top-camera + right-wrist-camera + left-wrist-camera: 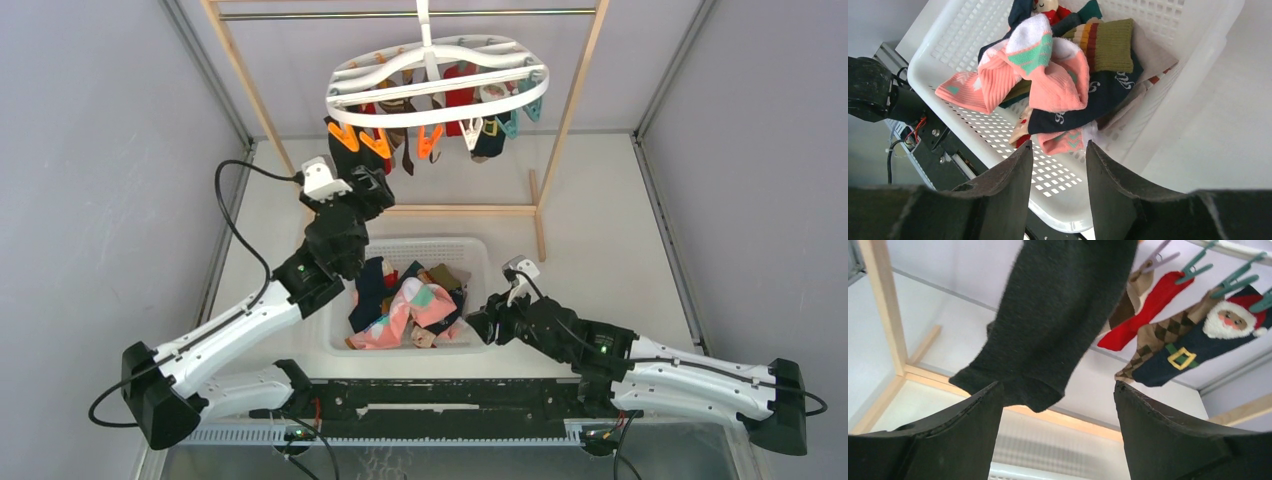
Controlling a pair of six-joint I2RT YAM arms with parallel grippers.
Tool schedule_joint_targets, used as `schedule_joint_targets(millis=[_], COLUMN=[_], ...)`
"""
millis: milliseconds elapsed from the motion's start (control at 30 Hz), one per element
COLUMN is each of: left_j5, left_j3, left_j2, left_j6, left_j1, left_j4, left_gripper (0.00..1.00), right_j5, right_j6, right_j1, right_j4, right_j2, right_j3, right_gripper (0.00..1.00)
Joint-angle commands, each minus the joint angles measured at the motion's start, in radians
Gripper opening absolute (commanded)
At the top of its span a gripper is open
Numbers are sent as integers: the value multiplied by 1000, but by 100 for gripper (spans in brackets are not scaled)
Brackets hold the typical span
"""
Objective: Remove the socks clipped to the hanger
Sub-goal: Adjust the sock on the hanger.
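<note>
The white oval hanger [437, 80] hangs from the rail with several socks clipped under it. My left gripper [368, 182] is raised below its left side. In the left wrist view this gripper [1058, 390] stands open. The toe of a hanging dark grey sock [1058, 315] dips between its fingers, close to the left finger [973, 425]. Behind hang a red sock [1148, 305], a brown argyle sock [1158, 337] and a navy Santa sock [1218, 335] on teal clips. My right gripper [1058, 150] is open and holds nothing, low over the basket's near right corner [480, 325].
A white mesh basket [470, 250] on the table holds several loose socks [405, 305], pink, navy and olive [1048, 75]. The wooden rack frame [570, 110] stands around the hanger, with its base bar [460, 210] just behind the basket.
</note>
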State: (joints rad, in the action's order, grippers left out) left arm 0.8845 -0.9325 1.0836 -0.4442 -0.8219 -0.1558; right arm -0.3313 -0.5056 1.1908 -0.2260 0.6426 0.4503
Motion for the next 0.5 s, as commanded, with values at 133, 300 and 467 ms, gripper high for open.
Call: schedule_joint_targets(millis=[133,300,467], left_j5=[-50,-97,-170], left_j3=[-2,-33,-58], left_j2=[-33,-23,-40], left_j6=[35,41,20], left_j1=[115,174,201], left_j4=[-42,-18,49], left_gripper=[84,84,84], right_j5=[-1,2,2], right_j6=[-16,-16,-16], right_j1=[4,4,4], right_j4=[49,51,52], right_j2=[10,6,0], right_j3=[-5,-7,-15], right_gripper=[51,50,50])
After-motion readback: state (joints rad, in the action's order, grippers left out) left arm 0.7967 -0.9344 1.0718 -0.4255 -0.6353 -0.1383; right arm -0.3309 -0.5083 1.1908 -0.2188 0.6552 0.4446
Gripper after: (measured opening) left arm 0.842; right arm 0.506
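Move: The dark sock I am after hangs about 7 cm ahead of my left hand, 4 cm to its left, its middle some 6 cm higher. The Santa sock hangs about 12 cm ahead, 15 cm to the right and 7 cm up. The basket's middle is roughly 14 cm back, 5 cm to the right and 33 cm below. From my right hand the dark sock is about 26 cm ahead, 24 cm left and 24 cm up. I sweep my left hand to the left by about 5 cm, easing forward 2 or 3 cm as well and staying level, to bring the wide-open fingers in front of the hanging dark sock. The hand swings a little counter-clockwise, some 5 degrees, with the fingers still pointing forward, and slows towards the end. ##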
